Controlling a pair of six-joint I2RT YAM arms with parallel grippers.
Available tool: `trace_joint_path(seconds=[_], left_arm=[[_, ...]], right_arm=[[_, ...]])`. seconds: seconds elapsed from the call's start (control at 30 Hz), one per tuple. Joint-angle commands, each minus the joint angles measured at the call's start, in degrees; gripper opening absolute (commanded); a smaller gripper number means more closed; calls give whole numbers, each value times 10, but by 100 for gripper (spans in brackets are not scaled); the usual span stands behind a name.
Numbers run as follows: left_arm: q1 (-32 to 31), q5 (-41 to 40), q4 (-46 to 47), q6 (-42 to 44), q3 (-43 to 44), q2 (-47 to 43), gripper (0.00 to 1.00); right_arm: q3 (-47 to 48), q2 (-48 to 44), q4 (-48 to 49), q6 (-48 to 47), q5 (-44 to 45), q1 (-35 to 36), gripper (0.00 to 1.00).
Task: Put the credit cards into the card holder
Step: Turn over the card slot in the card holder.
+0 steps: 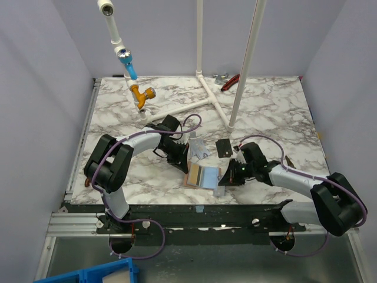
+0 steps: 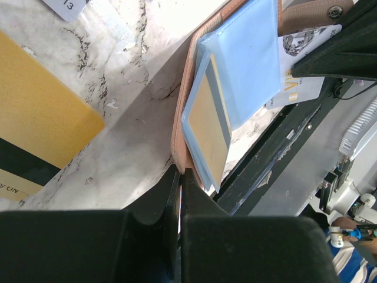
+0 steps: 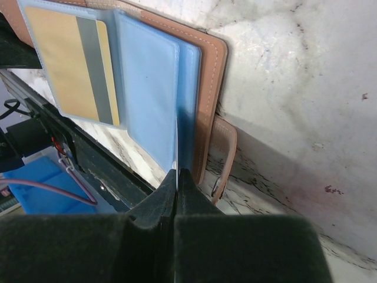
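The tan card holder (image 1: 192, 175) lies open near the table's front edge, its light blue plastic sleeves (image 3: 150, 88) fanned out. One sleeve holds a gold card (image 3: 70, 62) with a grey stripe. My left gripper (image 2: 179, 174) is shut on the holder's tan edge (image 2: 177, 138). My right gripper (image 3: 177, 175) is shut on a thin sleeve at the holder's other side. A second gold card (image 2: 35, 130) with a dark stripe lies flat on the marble. A silvery-grey card (image 1: 199, 148) and a black card (image 1: 224, 147) lie behind the holder. A pale card (image 2: 297, 71) pokes out from under it.
A white pipe frame (image 1: 209, 97) stands on the marble at the back, with a pipe carrying blue and orange fittings (image 1: 134, 79) to its left. A red-handled tool (image 1: 230, 82) lies at the far edge. A blue bin (image 1: 94, 274) sits below the table front.
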Motion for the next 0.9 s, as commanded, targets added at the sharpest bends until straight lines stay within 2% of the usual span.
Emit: trace_joint_path(seconds=[0.0, 0.13, 0.7, 0.87], left_arm=[[-4, -3, -7, 12, 17, -5, 0], [-4, -2, -8, 11, 19, -3, 0], [-3, -5, -11, 12, 22, -9, 0], [-4, -9, -8, 13, 15, -20, 0]], right_arm=[[14, -13, -17, -20, 1, 3, 1], [25, -38, -15, -15, -12, 3, 1], [61, -29, 4, -7, -53, 3, 1], [85, 6, 2, -20, -65, 2, 1]])
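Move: The blue slot leaf, to be turned over, lies with its middle about 4 cm left of the right hand, 2 cm ahead and 3 cm below; its free edge is by the white card that hand holds. The gold-card slot is some 10 cm left and 2 cm ahead, 2 cm below, and the loose black card about 15 cm ahead, 1 cm to the right. From the left hand, already pinching the holder's left edge, the blue leaf is about 8 cm right, 2 cm back, 2 cm lower. The blue leaf's free right edge is levered up by the white card, still pinched in the right hand's shut fingers: the hand rises about 5 cm, meanwhile going left towards the gold-card slot and a little forward, roughly 2 cm each, and tilting by under 10 degrees. The left hand stays put, keeping its pinch on the holder's left edge. ##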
